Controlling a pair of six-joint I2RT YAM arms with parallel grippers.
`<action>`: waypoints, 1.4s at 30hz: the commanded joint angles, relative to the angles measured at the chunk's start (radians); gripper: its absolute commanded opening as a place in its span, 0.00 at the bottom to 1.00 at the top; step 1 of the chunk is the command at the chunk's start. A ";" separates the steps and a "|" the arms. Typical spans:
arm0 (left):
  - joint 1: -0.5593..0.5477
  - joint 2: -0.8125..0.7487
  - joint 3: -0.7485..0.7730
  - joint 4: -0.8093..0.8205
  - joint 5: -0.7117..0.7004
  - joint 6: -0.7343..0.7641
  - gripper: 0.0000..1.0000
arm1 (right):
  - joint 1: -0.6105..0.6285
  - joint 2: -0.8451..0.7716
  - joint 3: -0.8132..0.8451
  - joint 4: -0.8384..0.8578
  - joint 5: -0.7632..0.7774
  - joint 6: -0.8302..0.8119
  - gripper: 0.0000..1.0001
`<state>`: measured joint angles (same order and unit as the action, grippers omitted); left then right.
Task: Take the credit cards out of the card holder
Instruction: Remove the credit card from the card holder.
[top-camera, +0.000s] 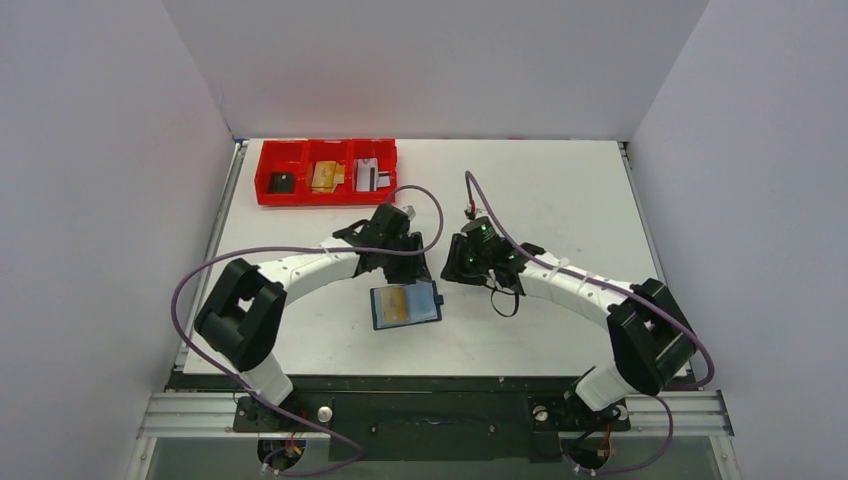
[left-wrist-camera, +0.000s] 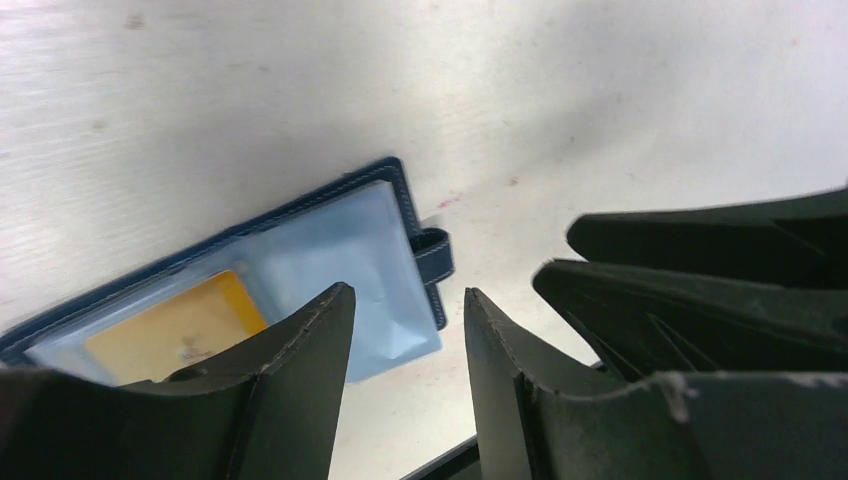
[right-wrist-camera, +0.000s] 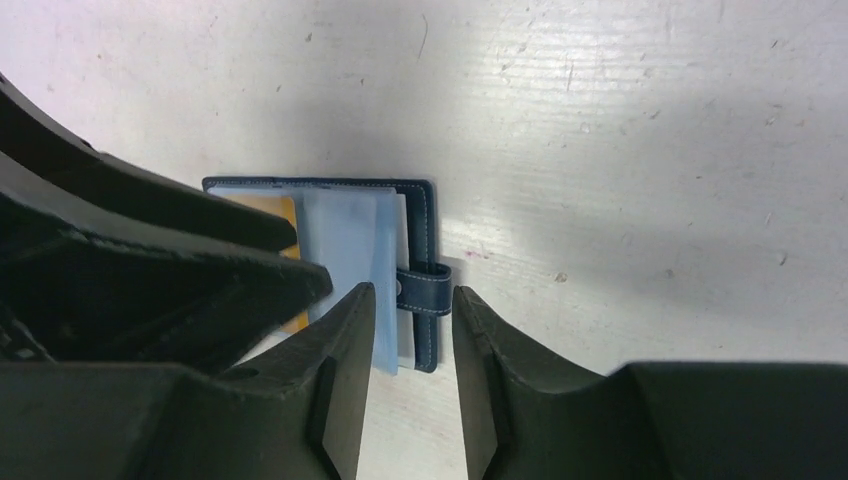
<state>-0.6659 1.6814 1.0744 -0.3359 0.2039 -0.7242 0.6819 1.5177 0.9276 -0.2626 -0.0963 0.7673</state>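
Observation:
The navy card holder (top-camera: 424, 304) lies open on the table in front of both grippers. A tan-gold card (top-camera: 396, 307) shows in its left pocket. In the left wrist view the holder (left-wrist-camera: 340, 240) and the card (left-wrist-camera: 180, 325) lie under my open, empty left gripper (left-wrist-camera: 405, 300). In the right wrist view my open right gripper (right-wrist-camera: 412, 295) hovers over the holder's strap tab (right-wrist-camera: 425, 290), with the blue-grey pockets (right-wrist-camera: 345, 240) to its left. In the top view the left gripper (top-camera: 400, 250) and right gripper (top-camera: 462, 258) sit just behind the holder, close together.
A red three-compartment tray (top-camera: 320, 198) stands at the back left and holds a black card (top-camera: 283, 183), a gold card (top-camera: 325, 176) and a silvery card (top-camera: 368, 175). White walls enclose the table on three sides.

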 joint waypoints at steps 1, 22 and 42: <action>0.063 -0.088 0.012 -0.041 -0.070 0.024 0.42 | 0.046 -0.024 0.055 -0.045 0.027 -0.017 0.32; 0.154 -0.245 -0.258 -0.044 -0.153 -0.004 0.10 | 0.168 0.289 0.207 0.124 -0.159 0.048 0.33; 0.133 -0.138 -0.267 0.000 -0.154 -0.024 0.02 | 0.109 0.346 0.095 0.252 -0.228 0.090 0.29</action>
<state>-0.5220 1.5272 0.8074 -0.3725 0.0666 -0.7311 0.8036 1.8465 1.0405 -0.0792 -0.3000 0.8440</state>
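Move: The yellow credit card lies in the holder's left pocket, about 7 cm left of the left hand, 3 cm back and 5 cm below it. From the right hand it is some 12 cm left, 4 cm back and 6 cm down. The holder's strap is 2 cm right and 2 cm back of the left hand, and 3 cm left and 3 cm back of the right. Both hands go some 10 cm left, then down to the card's opposite edges, left fingers shutting, right's open. ##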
